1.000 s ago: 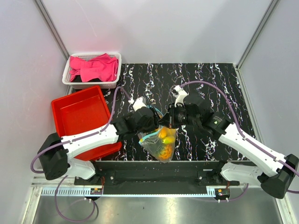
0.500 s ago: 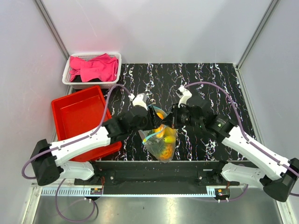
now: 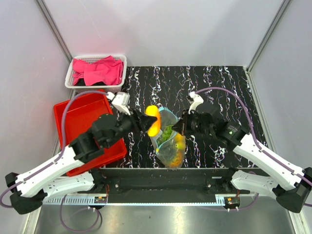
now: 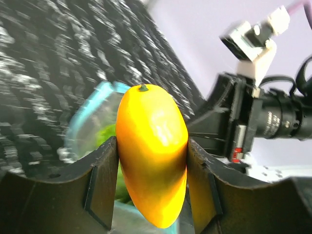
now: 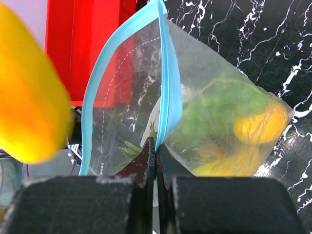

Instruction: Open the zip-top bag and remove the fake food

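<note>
The clear zip-top bag (image 3: pixel 169 142) hangs open above the black mat, its light blue zip strip (image 5: pixel 163 87) pinched in my right gripper (image 5: pixel 156 146), which is shut on one lip of the mouth. Inside the bag lie green pieces (image 5: pixel 219 105) and yellow-orange fake food (image 5: pixel 258 124). My left gripper (image 4: pixel 152 146) is shut on a smooth yellow-orange oval fruit (image 4: pixel 152 156), holding it just left of the bag's mouth (image 3: pixel 152 121) and clear of the plastic. In the top view my right gripper (image 3: pixel 181 127) sits at the bag's right edge.
A red tray (image 3: pixel 73 114) lies to the left, under my left arm. A white basket (image 3: pixel 119 61) with pink cloth (image 3: pixel 97 70) stands at the back left. The black marbled mat (image 3: pixel 219 87) covers the table's middle and right.
My left gripper has closed on the oval fruit and drawn it out of the bag to the left and upward. The right gripper kept hold of the zip strip.
</note>
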`<state>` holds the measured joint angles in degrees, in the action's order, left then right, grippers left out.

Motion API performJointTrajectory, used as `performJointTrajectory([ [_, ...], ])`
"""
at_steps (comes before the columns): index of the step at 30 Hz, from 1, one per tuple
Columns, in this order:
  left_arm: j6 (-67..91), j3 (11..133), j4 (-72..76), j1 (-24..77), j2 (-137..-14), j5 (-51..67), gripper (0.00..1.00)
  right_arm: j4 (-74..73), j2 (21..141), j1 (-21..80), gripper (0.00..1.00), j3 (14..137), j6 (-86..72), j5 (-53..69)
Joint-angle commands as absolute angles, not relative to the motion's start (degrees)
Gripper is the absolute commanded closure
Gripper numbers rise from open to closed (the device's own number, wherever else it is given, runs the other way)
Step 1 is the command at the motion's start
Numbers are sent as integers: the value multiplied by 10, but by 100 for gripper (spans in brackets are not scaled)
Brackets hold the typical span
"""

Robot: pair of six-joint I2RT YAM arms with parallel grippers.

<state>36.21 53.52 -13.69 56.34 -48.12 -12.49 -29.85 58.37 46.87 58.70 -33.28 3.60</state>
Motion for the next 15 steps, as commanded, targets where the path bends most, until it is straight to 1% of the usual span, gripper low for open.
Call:
performJointTrajectory([
  [1,313,591,-259,560,-441,-273,100,-287,568,472,100,584,-329,26],
  [2,321,596,-330,557,-436,-337,100,-287,562,472,100,584,-327,26],
  [4,372,607,-407,544,-423,-395,100,-288,557,472,100,584,-325,27],
  [5,398,608,-490,536,-418,-445,100,-288,554,472,100,584,-325,29],
  [6,460,600,-531,518,-415,-464,100,-287,553,472,100,585,-324,30],
  [7,484,589,-563,506,-410,-475,100,-289,553,472,100,587,-321,32],
  [8,501,574,-598,493,-398,-473,100,-289,553,473,100,588,-321,33],
  [10,512,524,-604,444,-389,-443,100,-289,555,473,100,591,-319,37],
  [12,525,493,-599,402,-383,-404,100,-289,553,472,100,590,-317,40],
  [15,537,434,-564,377,-381,-396,100,-288,549,472,100,586,-317,40],
])
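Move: The left hand already holds the fake mango clear of the bag. The middle of the red tray lies about 32 cm to its left, some 8 cm ahead and 30 cm below; the white basket with the pink cloth is about 40 cm ahead, 30 cm left and 27 cm down. The zip-top bag's middle is roughly 8 cm right, 4 cm back and 18 cm down. From the right hand, the tray is about 45 cm left, 7 cm ahead and 23 cm down. The left hand sweeps the pinched mango away from the bag towards the red tray, about 21 cm to its left, first nearly level and then dropping some 12 cm, while the wrist swings counter-clockwise about 45 degrees and the fingers tip down without loosening their hold. The right hand stays practically in place with its fingers shut, still pinching the bag's rim to keep the bag upright. ##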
